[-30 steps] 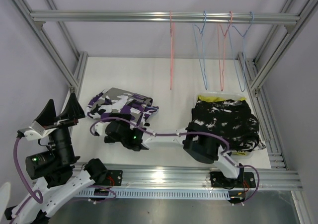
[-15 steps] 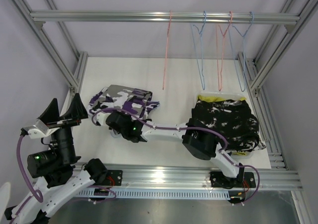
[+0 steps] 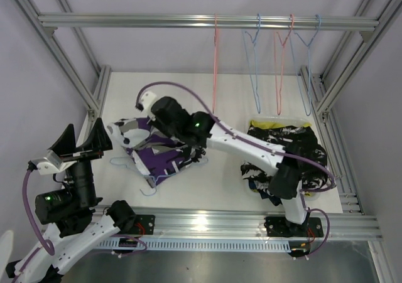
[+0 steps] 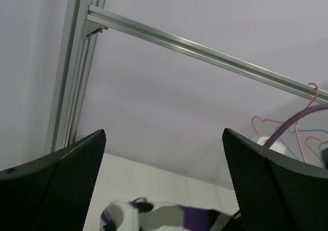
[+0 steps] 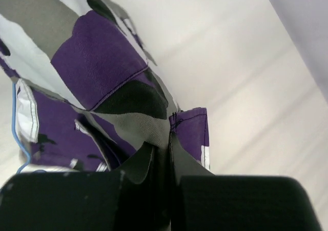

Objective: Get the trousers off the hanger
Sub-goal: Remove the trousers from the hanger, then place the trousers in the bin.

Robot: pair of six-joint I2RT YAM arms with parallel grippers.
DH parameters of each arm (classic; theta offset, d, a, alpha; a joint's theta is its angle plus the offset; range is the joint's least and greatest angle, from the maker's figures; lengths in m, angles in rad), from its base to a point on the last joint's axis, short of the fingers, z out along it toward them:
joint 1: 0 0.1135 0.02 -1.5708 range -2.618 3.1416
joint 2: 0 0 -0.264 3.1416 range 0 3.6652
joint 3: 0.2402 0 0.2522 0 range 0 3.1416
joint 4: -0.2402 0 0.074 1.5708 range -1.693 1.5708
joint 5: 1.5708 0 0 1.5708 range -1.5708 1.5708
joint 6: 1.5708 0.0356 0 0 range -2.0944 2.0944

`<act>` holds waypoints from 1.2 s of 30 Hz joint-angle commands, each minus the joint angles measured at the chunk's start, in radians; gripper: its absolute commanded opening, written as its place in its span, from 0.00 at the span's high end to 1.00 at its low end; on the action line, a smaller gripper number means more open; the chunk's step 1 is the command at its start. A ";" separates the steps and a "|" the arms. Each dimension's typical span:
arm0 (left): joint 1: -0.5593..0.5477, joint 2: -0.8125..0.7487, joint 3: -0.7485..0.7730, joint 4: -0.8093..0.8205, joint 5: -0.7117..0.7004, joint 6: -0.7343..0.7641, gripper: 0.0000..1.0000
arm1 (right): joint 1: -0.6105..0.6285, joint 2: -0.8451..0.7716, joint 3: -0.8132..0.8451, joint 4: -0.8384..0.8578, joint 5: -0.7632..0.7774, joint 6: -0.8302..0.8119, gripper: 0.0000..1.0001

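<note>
My right gripper [image 3: 148,126] is shut on a fold of the black, white and purple patterned trousers [image 3: 160,159], and holds them up over the left middle of the table. In the right wrist view the cloth [image 5: 97,62] is pinched between the shut fingers of the right gripper [image 5: 166,156]. A blue wire hanger [image 3: 123,164] pokes out from the trousers' left and front edges; its wire [image 5: 19,139] also shows in the wrist view. My left gripper [image 3: 80,142] stands open and raised at the near left, nothing in it [image 4: 163,139]. The trousers [image 4: 154,219] show below it.
A pile of dark patterned trousers [image 3: 292,151] with a yellow-green one [image 3: 275,125] at its back lies at the right. Pink [image 3: 215,63] and blue [image 3: 254,63] wire hangers hang bare from the top rail [image 3: 188,21]. Frame posts [image 3: 94,101] border the table.
My right gripper has shut on the patterned trousers, then swung up and toward the back, dragging them open and lifting them; the blue hanger now shows. The left arm barely moved.
</note>
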 commanded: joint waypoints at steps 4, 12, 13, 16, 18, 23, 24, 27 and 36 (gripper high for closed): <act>0.011 0.030 0.029 -0.010 0.021 -0.029 0.00 | -0.062 -0.267 0.100 -0.071 -0.002 0.275 1.00; 0.011 0.043 0.031 -0.026 0.036 -0.046 0.01 | -0.063 -0.525 -0.075 -0.049 -0.019 0.389 1.00; 0.011 0.047 0.032 -0.029 0.038 -0.049 0.01 | -0.060 -0.545 -0.086 -0.050 -0.014 0.398 1.00; 0.011 0.051 0.029 -0.036 0.045 -0.060 0.01 | -0.033 -0.621 -0.121 -0.068 0.045 0.414 1.00; 0.011 0.054 0.034 -0.044 0.048 -0.066 0.01 | 0.004 -0.657 -0.134 -0.097 0.093 0.422 1.00; 0.011 0.057 0.037 -0.050 0.053 -0.070 0.01 | 0.064 -0.804 -0.262 -0.127 0.257 0.489 1.00; 0.011 0.057 0.037 -0.052 0.053 -0.072 0.01 | 0.075 -0.826 -0.287 -0.133 0.315 0.503 1.00; 0.011 0.063 0.035 -0.053 0.053 -0.075 0.01 | 0.098 -0.916 -0.380 -0.151 0.420 0.560 1.00; 0.011 0.088 0.045 -0.082 0.073 -0.101 0.01 | 0.167 -1.070 -0.439 -0.269 0.628 0.664 1.00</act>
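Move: The right hand already holds the purple camouflage trousers, lifted off the table. The white basket they are headed for is about 44 cm to its right, roughly 3 cm ahead and 13 cm below. The blue hanger lies partly under the trousers, some 3 cm left, 4 cm back and 15 cm down; a pink hanger hangs about 17 cm right, 15 ahead and 15 higher. From the left hand the basket is around 62 cm right, 15 ahead and 31 below. Up and to the right in a fast arc, the right hand keeps its shut grip on the trousers and draws them off the blue hanger; after rising some 15 cm it carries on mainly rightwards towards the basket, about 28 cm in all, drawing back on the way. The wrist lifts its left side and swings clockwise, nearly 30 degrees each. The open left hand drifts slightly right and forward. ##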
